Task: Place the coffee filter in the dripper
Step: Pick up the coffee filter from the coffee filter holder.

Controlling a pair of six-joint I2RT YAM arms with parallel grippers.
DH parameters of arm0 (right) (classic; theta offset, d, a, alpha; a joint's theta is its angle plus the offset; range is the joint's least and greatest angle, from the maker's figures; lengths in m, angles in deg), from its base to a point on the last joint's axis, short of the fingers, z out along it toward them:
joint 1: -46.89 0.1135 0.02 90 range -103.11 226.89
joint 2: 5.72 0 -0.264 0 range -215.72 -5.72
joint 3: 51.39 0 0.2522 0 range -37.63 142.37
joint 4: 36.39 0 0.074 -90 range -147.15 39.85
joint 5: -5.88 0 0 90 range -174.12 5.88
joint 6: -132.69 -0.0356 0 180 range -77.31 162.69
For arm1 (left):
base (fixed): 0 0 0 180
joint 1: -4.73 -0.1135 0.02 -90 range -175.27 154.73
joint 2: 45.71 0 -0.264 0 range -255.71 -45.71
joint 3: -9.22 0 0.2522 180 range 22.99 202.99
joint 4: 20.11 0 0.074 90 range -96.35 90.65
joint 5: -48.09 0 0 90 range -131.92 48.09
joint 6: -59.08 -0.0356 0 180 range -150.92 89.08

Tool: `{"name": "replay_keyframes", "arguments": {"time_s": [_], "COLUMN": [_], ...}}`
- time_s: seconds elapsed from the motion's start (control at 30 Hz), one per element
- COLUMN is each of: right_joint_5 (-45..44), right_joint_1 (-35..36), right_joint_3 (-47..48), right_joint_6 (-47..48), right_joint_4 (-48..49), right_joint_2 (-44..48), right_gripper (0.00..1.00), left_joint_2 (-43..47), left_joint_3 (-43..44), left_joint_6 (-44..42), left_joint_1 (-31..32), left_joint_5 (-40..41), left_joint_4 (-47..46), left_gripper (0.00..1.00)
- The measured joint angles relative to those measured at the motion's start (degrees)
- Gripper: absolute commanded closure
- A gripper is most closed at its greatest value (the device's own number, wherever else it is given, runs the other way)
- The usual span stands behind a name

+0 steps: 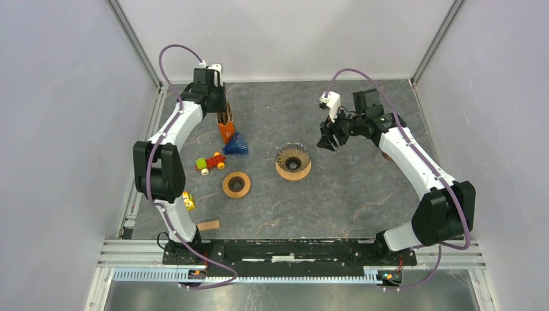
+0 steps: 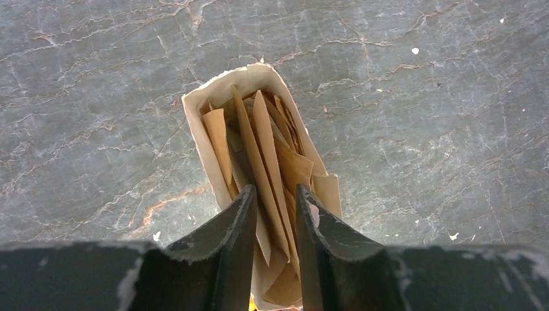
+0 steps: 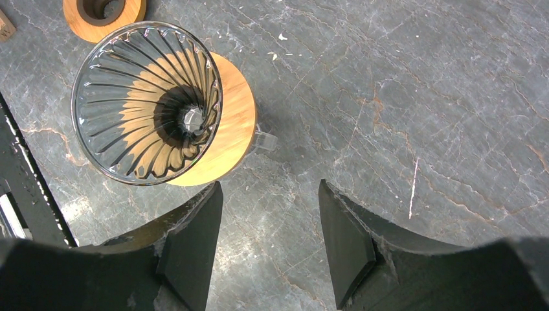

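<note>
Brown paper coffee filters (image 2: pixel 268 149) stand upright in an open pale packet (image 2: pixel 194 123), seen from above as an orange pack (image 1: pixel 225 131) at the back left. My left gripper (image 2: pixel 276 194) points down into the packet with its jaws drawn in on a few filter sheets between them. The glass dripper (image 1: pixel 293 162) on its round wooden base stands mid-table, with nothing inside it in the right wrist view (image 3: pixel 147 103). My right gripper (image 3: pixel 268 194) hovers open just right of the dripper, with only bare table between its fingers.
A blue cone-shaped object (image 1: pixel 237 144) lies beside the filter pack. Nearby are a toy car (image 1: pixel 211 162), a wooden ring (image 1: pixel 237 184), a small yellow toy (image 1: pixel 188 201) and a wooden block (image 1: pixel 208 225). Enclosure walls surround the table.
</note>
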Motion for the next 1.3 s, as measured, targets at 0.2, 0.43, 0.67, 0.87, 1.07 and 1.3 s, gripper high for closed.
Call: {"name": "replay_keyframes", "arguments": {"time_s": [0.2,0.43,0.67,0.87,1.07,1.3], "right_joint_5": [0.00,0.00,0.00,0.02,0.17,0.24], "right_joint_1": [0.00,0.00,0.00,0.00,0.00,0.00], "right_joint_3": [0.00,0.00,0.00,0.00,0.00,0.02], "right_joint_6": [0.00,0.02,0.00,0.02,0.02,0.07], "right_joint_4": [0.02,0.02,0.00,-0.02,-0.07,-0.50], "right_joint_2": [0.00,0.00,0.00,-0.11,-0.39,-0.68], "right_gripper": [0.37,0.37,0.37,0.37,0.37,0.37], "left_joint_2": [-1.05,-3.06,-4.11,-4.11,-4.11,-3.96], "left_joint_3": [0.04,0.92,2.21,4.37,6.64,11.06], "left_joint_6": [0.00,0.00,0.02,0.00,0.00,-0.37], "left_joint_1": [0.00,0.00,0.00,0.00,0.00,0.00], "left_joint_5": [0.02,0.07,0.07,0.15,1.09,1.55], "left_joint_4": [0.00,0.00,0.04,0.04,0.50,3.76], "left_gripper": [0.68,0.75,0.85,0.98,0.98,0.98]}}
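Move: The coffee filter stands in its holder right under the left fingers, its middle about 1 cm ahead, level sideways and some 4 cm below. From the left hand, the blue funnel lies on the table roughly 6 cm back, 3 cm right and 14 cm down; the toy train is about 12 cm back and 7 cm left, at similar depth. From the right hand, the filter is about 16 cm ahead, 32 cm left and 6 cm lower. Left fingers dip 2 cm, pinch shut on a filter, then draw it up about 5 cm and forward. ##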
